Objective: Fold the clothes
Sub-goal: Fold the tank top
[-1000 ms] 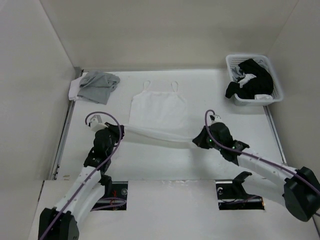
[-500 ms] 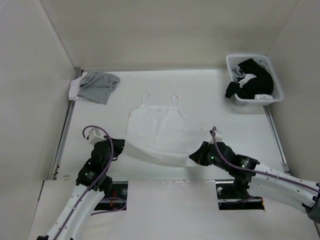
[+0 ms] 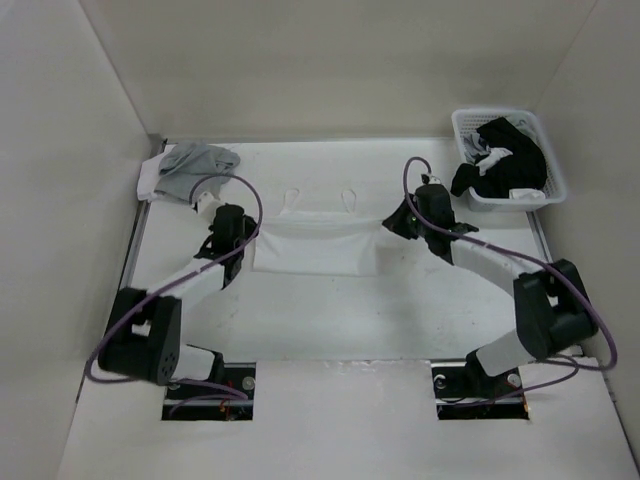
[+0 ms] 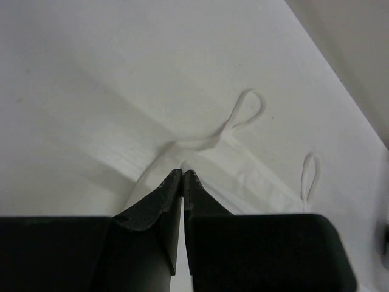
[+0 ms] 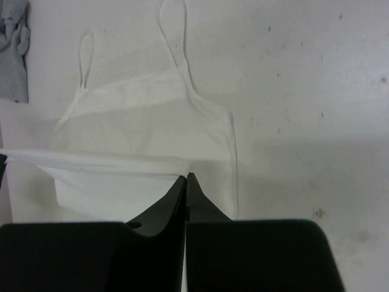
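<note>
The clothes [image 3: 315, 245], a white strappy garment, lie mid-table doubled over, with the lower edge brought up toward the straps [image 3: 292, 198]. My left gripper [image 3: 248, 236] is at the fold's left corner, shut on the white fabric [image 4: 200, 159]; the left wrist view shows the cloth pinched at the tips [image 4: 183, 171]. At the right corner, my right gripper [image 3: 392, 221] is likewise shut on the fabric edge [image 5: 186, 176]. In the right wrist view the clothes [image 5: 140, 121] spread ahead, with both strap loops lying flat beyond.
A grey garment [image 3: 195, 170] lies bunched at the back left corner, also seen in the right wrist view as a grey garment [image 5: 12, 36]. A white basket [image 3: 512, 201] holding black clothes stands at the back right. Walls enclose the table on three sides.
Both grippers pulled the lower edge toward the near side, then carried it away from me over the garment, which now lies doubled. Both stayed shut on the fabric.
</note>
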You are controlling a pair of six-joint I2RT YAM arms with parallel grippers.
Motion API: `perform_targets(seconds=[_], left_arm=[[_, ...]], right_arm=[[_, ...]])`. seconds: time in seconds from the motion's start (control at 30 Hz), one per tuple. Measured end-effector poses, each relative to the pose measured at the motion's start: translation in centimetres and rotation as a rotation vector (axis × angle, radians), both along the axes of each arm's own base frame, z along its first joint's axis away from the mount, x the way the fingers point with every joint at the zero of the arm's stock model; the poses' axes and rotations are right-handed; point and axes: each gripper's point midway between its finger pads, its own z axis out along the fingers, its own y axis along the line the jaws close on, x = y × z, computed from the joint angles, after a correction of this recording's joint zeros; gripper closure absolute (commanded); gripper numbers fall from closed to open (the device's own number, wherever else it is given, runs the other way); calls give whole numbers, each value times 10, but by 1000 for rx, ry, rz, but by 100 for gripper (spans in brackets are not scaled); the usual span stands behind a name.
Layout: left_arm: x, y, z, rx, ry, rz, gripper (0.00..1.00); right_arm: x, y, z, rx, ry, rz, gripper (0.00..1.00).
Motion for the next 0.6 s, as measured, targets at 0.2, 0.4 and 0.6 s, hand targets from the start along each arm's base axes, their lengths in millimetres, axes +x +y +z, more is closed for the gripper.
perform_targets(seconds=[0.2, 0.4, 0.6], left_arm=[[80, -5, -3, 4, -44, 28, 94], [135, 0, -31, -6, -18, 38, 79], [132, 0, -22, -4, -34, 13, 62]], right_arm=[[73, 6, -9, 15, -1, -6, 99], [126, 15, -38, 29, 32, -31, 78], [135, 9, -36, 20, 22, -77, 47]])
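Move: The tank top's left strap loop lies about 12 cm ahead of the left hand, 9 cm to its right and 5 cm below; its right loop is some 12 cm ahead and 9 cm to the left of the right hand, roughly 6 cm below. The grey cloth lies around 22 cm ahead and 16 cm left of the left hand. The laundry basket stands some 27 cm ahead and 34 cm right of the right hand, at about its height. The tank top's hem, still pinched at both corners, is carried forward about 13 cm by both hands together over the shirt's upper part towards the straps. Both hands sink some 4 cm late in the reach to lay it down, then stop going forward, open their fingers to let go and start to rise, wrists nearly unturned. ##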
